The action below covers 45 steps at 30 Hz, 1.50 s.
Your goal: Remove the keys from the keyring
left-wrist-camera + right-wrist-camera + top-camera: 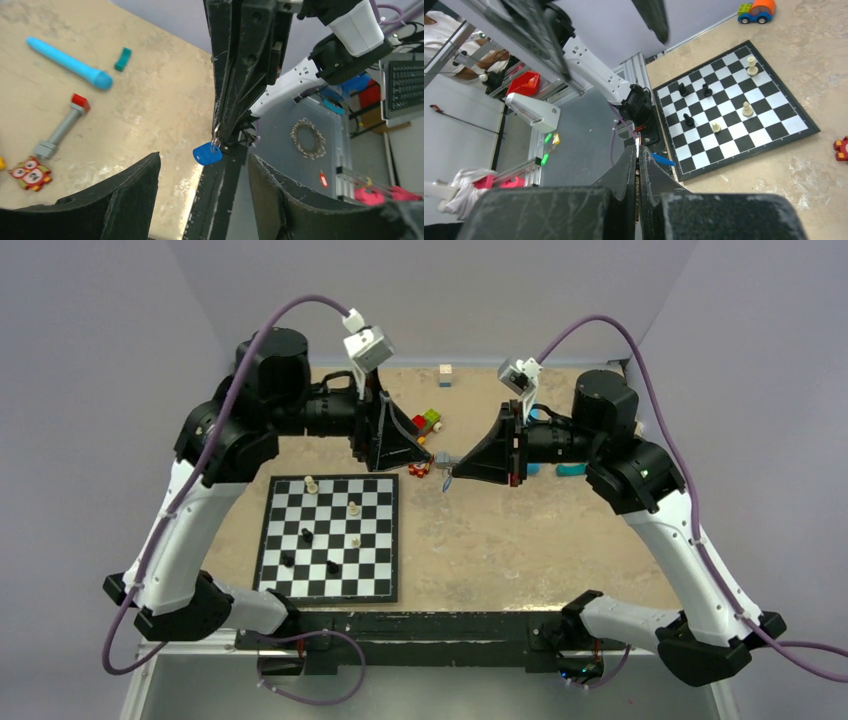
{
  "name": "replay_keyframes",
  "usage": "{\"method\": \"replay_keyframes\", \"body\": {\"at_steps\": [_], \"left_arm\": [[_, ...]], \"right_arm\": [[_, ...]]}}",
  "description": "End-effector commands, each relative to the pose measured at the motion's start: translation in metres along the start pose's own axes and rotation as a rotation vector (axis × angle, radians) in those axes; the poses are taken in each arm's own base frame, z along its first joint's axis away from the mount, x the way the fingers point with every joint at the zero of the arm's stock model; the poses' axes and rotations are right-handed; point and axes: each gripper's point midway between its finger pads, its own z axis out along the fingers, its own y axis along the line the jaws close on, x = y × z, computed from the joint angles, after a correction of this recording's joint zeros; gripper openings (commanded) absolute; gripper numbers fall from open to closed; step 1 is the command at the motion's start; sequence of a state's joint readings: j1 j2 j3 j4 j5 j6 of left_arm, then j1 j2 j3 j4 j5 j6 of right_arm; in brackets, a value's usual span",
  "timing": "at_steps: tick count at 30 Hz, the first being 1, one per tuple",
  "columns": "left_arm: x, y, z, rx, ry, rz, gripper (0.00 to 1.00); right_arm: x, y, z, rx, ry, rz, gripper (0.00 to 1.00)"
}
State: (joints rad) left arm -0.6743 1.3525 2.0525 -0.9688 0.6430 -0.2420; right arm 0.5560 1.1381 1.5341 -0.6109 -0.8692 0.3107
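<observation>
My right gripper (638, 152) is shut on the thin metal ring of the keyring (207, 153). Its blue tag hangs just below the fingertips. In the right wrist view the tag (663, 160) pokes out to the right of the closed fingers. From above, the keyring (447, 480) dangles over the table's middle. My left gripper (203, 156) faces it with both fingers (132, 192) spread wide and nothing between them; the tag hangs just beyond the gap, untouched. From above, the left gripper (418, 453) sits close to the left of the right gripper (452, 470). The keys show in no view.
A chessboard (330, 538) with several pieces lies front left. Beyond the grippers lie a light-blue cylinder (70, 62), a grey bar with a red end (60, 131), an owl toy (31, 173), a teal block (122, 59) and a toy car (754, 11).
</observation>
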Motion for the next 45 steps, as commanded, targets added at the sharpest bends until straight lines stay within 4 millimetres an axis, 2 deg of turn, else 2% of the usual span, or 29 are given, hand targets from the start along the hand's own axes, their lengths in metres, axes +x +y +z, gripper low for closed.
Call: {"method": "replay_keyframes", "body": {"at_steps": [1, 12, 28, 41, 45], "left_arm": [[0.007, -0.023, 0.003, 0.171, 0.039, -0.010, 0.67], [0.011, -0.036, 0.013, 0.310, 0.065, -0.068, 0.56], [0.012, -0.032, 0.021, 0.309, 0.020, -0.095, 0.39], [0.007, -0.032, 0.021, 0.306, -0.016, -0.086, 0.13], [0.007, -0.031, 0.022, 0.307, -0.022, -0.091, 0.12]], "right_arm": [[-0.012, 0.034, -0.009, -0.122, -0.055, -0.053, 0.00], [-0.027, 0.038, -0.008, -0.136, -0.084, -0.055, 0.00], [-0.034, 0.039, -0.005, -0.152, -0.110, -0.049, 0.00], [-0.035, 0.041, -0.004, -0.170, -0.118, -0.040, 0.00], [-0.039, 0.043, -0.003, -0.188, -0.128, -0.039, 0.00]]}}
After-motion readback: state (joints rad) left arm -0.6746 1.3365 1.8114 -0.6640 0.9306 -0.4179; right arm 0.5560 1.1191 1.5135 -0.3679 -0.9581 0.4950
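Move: The keyring, still pinched in my right fingertips, lies about 4 cm to the right of my open left hand, roughly 1 cm back and some 6 cm below it. The right fingertips are just beyond it, about 5 cm right, 1 cm back and 5 cm below my left hand. The blue fob hangs about 3 cm under the ring. From my right hand point, the ring is only about 1 cm to the left and 1 cm down, level fore and aft. My right hand keeps its pinch and lifts the keyring about 4 cm, drawing slightly back and tipping its fingertips up. I bring my left hand about 3 cm right and 2 cm back to meet it, dipping a little and turning some 15 degrees clockwise, while its wide-open fingers steadily close on the ring's free side at the right fingertips. ##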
